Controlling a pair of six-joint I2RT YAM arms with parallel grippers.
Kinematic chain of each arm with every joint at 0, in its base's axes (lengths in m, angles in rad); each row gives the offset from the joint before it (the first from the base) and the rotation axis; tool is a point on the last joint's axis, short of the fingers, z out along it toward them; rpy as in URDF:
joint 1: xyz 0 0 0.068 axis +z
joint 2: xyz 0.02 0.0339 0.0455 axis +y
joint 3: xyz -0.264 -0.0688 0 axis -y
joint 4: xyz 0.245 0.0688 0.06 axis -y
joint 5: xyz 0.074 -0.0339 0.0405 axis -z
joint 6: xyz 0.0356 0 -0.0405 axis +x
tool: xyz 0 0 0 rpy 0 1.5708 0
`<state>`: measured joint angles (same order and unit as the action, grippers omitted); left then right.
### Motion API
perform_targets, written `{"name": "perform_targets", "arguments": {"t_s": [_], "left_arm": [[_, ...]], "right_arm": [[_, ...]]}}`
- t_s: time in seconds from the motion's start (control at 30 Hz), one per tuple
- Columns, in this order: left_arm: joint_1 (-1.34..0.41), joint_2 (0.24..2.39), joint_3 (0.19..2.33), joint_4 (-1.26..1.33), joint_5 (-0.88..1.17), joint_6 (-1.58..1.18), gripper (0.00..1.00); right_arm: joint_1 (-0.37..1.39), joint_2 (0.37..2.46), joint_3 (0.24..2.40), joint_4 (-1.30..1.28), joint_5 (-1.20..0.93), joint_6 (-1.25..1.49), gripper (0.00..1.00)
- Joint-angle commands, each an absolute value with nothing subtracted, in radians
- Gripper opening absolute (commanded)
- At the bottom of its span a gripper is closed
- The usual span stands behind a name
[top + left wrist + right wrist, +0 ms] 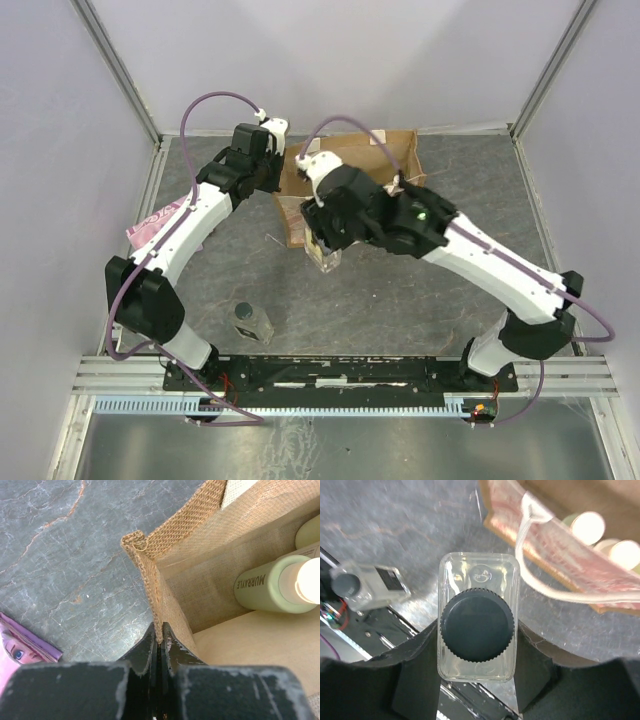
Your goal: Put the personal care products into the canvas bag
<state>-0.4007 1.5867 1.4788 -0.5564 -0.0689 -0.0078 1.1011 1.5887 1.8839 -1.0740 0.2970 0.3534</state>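
The canvas bag (400,152) stands open at the back of the table. My left gripper (277,178) is shut on its left rim (150,575), the woven edge pinched between the jaws (161,639). Inside lie pale green bottles (270,585) with cream tops (587,526). My right gripper (322,243) is shut on a clear bottle with a black cap (476,617), held upright just in front of the bag's pinkish front panel (560,545). A second clear black-capped bottle (252,320) lies on the table near the left arm's base, also in the right wrist view (365,585).
A flat pink packet (150,222) lies at the left edge of the table, partly under the left arm, with its corner in the left wrist view (20,647). A cream rope handle (545,587) hangs over the bag's front. Enclosure walls ring the grey tabletop.
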Motion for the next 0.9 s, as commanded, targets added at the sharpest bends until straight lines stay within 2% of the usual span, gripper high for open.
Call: {"name": "perform_targets", "arguments": {"t_s": [0.0, 0.07, 0.2, 0.37, 0.57, 0.87], "left_arm": [[-0.389, 1.526, 1.449, -0.514, -0.109, 0.017, 0.03], [-0.389, 1.523, 1.445, -0.506, -0.112, 0.013, 0.03], [-0.389, 1.528, 1.449, -0.496, -0.1, 0.002, 0.03], [-0.389, 1.525, 1.449, -0.497, -0.093, 0.0, 0.03], [-0.388, 1.505, 1.439, -0.496, -0.098, -0.008, 0.03], [-0.388, 1.485, 1.441, -0.511, -0.097, -0.024, 0.03]], "right_arm": [[1.076, 1.515, 2.084, -1.047, 0.401, 0.343, 0.0], [1.066, 1.51, 2.126, -1.008, 0.425, 0.307, 0.0], [1.036, 1.481, 2.071, -0.823, 0.464, 0.213, 0.0], [0.965, 1.504, 2.07, -0.621, 0.419, 0.105, 0.0], [0.883, 1.602, 2.137, -0.477, 0.347, 0.015, 0.0], [0.803, 1.737, 2.164, -0.397, 0.288, 0.043, 0.0]]}}
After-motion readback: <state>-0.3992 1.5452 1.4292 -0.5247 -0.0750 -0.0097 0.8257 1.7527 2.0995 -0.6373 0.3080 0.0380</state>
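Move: The right gripper holds the clear bottle by its neck. The bag's mouth lies about 22 cm ahead, some 5 cm to the right and 9 cm below. The bag's left rim is roughly 17 cm ahead, 10 cm to the left and 8 cm below; the other bottle stands about 9 cm back, 18 cm to the left and 23 cm down. From the left gripper, shut on that rim, the mouth is about 15 cm to the right, 4 cm ahead and 2 cm lower. Keep your right grip on the clear bottle and raise it first, easing slightly right, then sweep it about 16 cm forward over the bag's front edge towards the mouth, sinking a little at the end. Tip the fingers up some 25 degrees on the way. Hold the left gripper almost still, still pinching the bag's left rim. ##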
